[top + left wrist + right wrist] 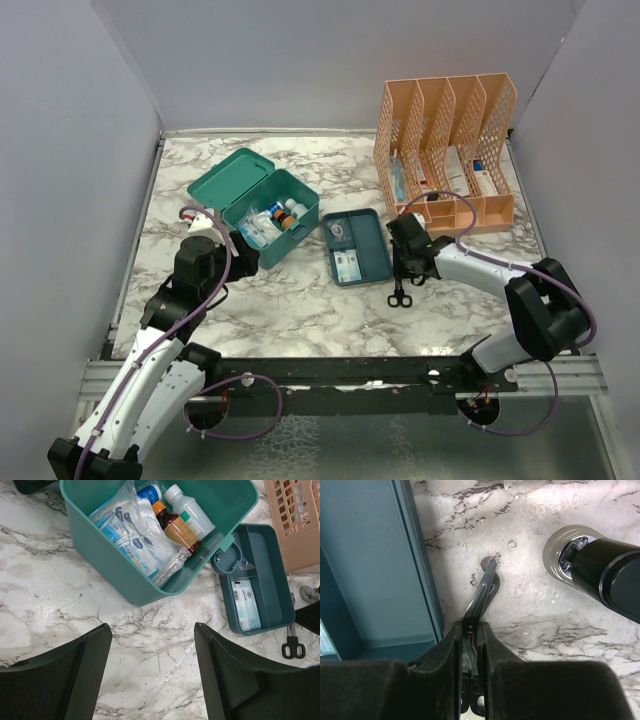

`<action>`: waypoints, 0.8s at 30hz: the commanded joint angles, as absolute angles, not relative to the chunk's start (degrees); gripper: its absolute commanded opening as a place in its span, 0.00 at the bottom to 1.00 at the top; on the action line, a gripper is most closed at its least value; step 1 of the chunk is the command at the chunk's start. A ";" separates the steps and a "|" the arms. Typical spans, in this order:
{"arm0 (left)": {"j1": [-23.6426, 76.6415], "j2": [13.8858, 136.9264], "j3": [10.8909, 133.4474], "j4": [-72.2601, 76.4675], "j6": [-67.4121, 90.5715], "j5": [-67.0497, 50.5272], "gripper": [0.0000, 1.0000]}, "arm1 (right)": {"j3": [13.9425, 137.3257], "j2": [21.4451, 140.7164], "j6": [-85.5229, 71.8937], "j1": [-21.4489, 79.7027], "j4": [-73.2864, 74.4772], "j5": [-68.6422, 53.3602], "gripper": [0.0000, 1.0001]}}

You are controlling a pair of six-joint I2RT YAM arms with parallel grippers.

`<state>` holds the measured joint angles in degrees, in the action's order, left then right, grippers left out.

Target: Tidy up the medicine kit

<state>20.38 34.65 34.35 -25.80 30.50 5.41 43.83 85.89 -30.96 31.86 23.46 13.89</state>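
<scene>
The teal medicine kit point(232, 177) stands open at the left centre, with bottles point(192, 510) and sealed packets point(135, 540) inside. Its divided insert tray point(368, 240) lies on the marble to the right of it and holds a flat packet point(245, 605). Black scissors point(400, 294) lie just right of the tray. My right gripper point(470, 630) is shut on them near the pivot, and the blades point(485, 587) point out along the tray's wall point(415, 565). In front of the kit, my left gripper point(152, 635) hangs open over bare marble with nothing between its fingers.
A peach lattice file organizer point(445, 150) with boxes and tubes stands at the back right. A black cylinder with a silvery end point(590, 565) lies on the marble right of the scissors. Grey walls close in the table on three sides.
</scene>
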 commanded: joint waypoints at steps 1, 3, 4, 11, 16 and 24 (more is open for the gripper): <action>20.37 33.95 34.19 -25.30 30.77 5.93 0.70 | 43.15 81.98 -30.15 31.63 24.74 15.36 0.09; 20.35 33.95 34.19 -25.30 30.72 5.89 0.70 | 42.47 80.11 -29.93 31.63 24.78 15.53 0.08; 20.39 33.94 34.19 -25.29 30.76 5.89 0.70 | 42.17 79.07 -29.78 31.64 24.74 15.43 0.08; 20.33 34.10 34.19 -25.31 30.77 5.76 0.70 | 39.33 72.04 -28.17 31.64 21.77 13.96 0.08; 20.35 34.02 34.19 -25.26 30.76 5.72 0.70 | 39.69 69.57 -27.12 31.64 19.71 10.20 0.06; 20.38 34.08 34.19 -25.25 30.78 5.54 0.70 | 45.44 72.43 -23.33 31.64 15.59 -0.65 0.05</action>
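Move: The right hand, already shut on the scissors near their pivot right by the table, is bound for the empty right-hand compartment of the blue tray, whose middle lies about 7 cm ahead and 5 cm to the left, about level with it. The white sachet in the tray is some 10 cm left and 2 cm ahead; the grey-and-black device sits roughly 7 cm right and 4 cm ahead. From the idle left hand, that compartment is about 9 cm ahead, 24 cm right and 17 cm below. Keeping its pinch near the pivot, with the handles towards the base, the right hand lifts the scissors almost straight up off the marble, about 6 cm beside the tray's near right corner. Over the last third of the rise it also swings some 2 cm left towards the empty compartment, while the wrist tips the fingers up about 10 degrees, raises its left side by about as much and turns slightly counter-clockwise. ##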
